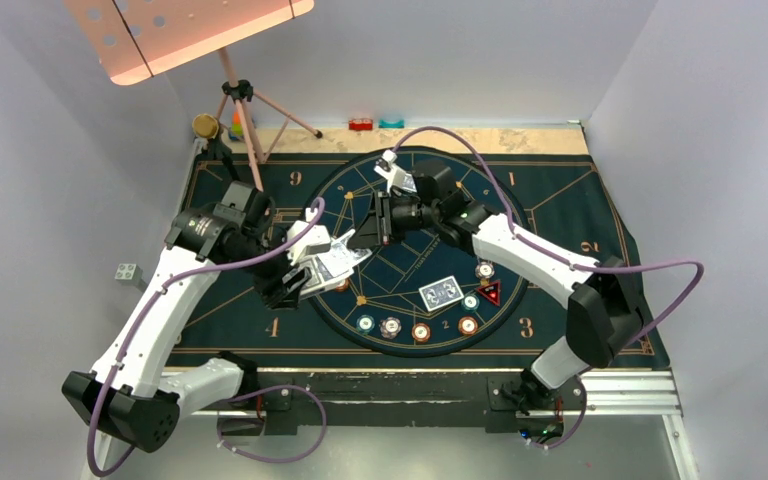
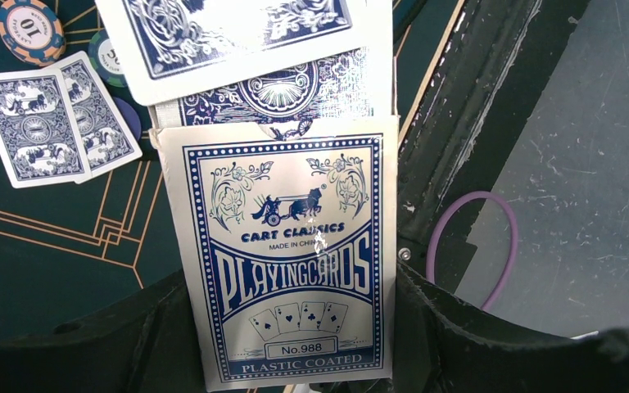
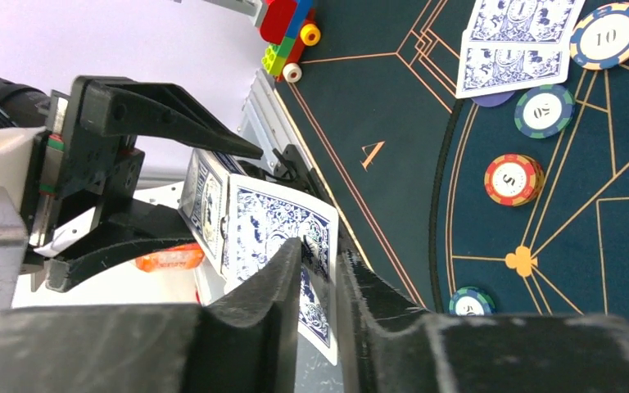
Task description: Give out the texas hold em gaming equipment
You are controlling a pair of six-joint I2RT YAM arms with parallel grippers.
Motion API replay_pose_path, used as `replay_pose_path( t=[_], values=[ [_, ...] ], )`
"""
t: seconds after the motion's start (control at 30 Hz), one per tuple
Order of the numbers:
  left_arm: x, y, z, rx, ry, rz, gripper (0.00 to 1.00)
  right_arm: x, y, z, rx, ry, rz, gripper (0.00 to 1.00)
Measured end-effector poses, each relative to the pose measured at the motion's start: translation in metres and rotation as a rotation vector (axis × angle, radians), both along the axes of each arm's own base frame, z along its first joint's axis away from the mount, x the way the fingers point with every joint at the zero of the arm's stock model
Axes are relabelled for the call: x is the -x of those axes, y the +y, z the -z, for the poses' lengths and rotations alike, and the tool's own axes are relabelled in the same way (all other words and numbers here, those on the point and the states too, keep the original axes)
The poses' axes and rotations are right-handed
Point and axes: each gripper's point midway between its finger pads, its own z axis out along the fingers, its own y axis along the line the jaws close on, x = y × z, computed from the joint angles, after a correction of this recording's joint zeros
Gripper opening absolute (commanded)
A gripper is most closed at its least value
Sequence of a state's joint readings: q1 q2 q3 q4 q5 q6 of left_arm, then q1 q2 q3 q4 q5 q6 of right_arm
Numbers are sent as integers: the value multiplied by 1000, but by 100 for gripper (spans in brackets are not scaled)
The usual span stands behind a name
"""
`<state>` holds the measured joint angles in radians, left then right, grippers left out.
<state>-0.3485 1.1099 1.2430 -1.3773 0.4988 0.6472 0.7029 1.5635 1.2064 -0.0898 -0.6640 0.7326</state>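
Observation:
My left gripper [image 1: 310, 262] [image 2: 287, 344] is shut on a white-and-blue playing card box [image 2: 291, 254] [image 1: 332, 258], held above the mat's left side. Blue-backed cards stick out of the box's open end, one farther than the rest. The right gripper [image 3: 321, 254] [image 1: 365, 235] straddles that card's edge, jaws narrow with a small gap still showing. Two dealt cards [image 1: 440, 292] [image 3: 512, 37] lie face down on the mat. Several poker chips [image 1: 421, 331] [image 3: 513, 178] curve along the circle's near rim. A red triangular marker [image 1: 489, 292] lies right of the cards.
The dark blue gold-lined mat [image 1: 260, 180] covers the table. Small red [image 1: 361, 124] and teal [image 1: 391, 123] blocks sit at the back edge. A tripod stand [image 1: 245, 110] rises at the back left. A toy block stack [image 3: 287, 24] stands off the mat. A purple cable [image 2: 471, 246] loops by the metal rail.

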Motion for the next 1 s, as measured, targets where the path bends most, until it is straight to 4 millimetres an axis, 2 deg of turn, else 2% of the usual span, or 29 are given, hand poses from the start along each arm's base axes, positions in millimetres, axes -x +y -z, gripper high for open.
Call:
replay_pose_path(
  t=[0.13,0.23,0.47,0.63,0.83,0.9,1.0],
  values=[
    [2,1,4,-3,11,0,0,-6,-6,-3,15,-12,26,5],
    [2,1,8,-5,17,1,0,-10,-9,-6,34,-24,44,1],
    [1,-1,10,2,14,3,0,-16,-18,-20,53,-59,73,0],
    [1,-1,10,4,14,4,0,-30,-34,-37,35,-79,125,0],
    [1,-2,10,6,16,6,0,-64,-60,-48,18,-81,222,0],
    [2,-1,10,5,17,6,0,-83,-69,-46,16,-76,264,0],
    [2,-2,10,6,20,7,0,-133,-87,-32,29,-59,357,0]
  ],
)
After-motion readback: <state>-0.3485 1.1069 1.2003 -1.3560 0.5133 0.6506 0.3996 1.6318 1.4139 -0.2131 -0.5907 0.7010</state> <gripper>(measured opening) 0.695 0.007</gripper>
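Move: The loose card already sticks out of the deck box between my right fingertips; its middle is about 3 cm left and 2 cm back of my right hand, 1 cm lower. The box is some 8 cm left and 6 cm back, 3 cm lower. On the table, 16 cm below, the orange chip stack is about 4 cm left and 5 cm back, the far card 19 cm forward and 12 cm right. From my left hand the loose card lies about 9 cm right and 4 cm forward, roughly level. My right fingers, partly closed around the loose card, shut on it and draw it out of the box to my right, forward and up. Then I sweep it quickly forward and right towards the far card, about 13 cm forward and 9 cm right in all, turning some 20 degrees clockwise and dipping slightly at the end. My left hand keeps its grip on the box, sinking 1 cm. ##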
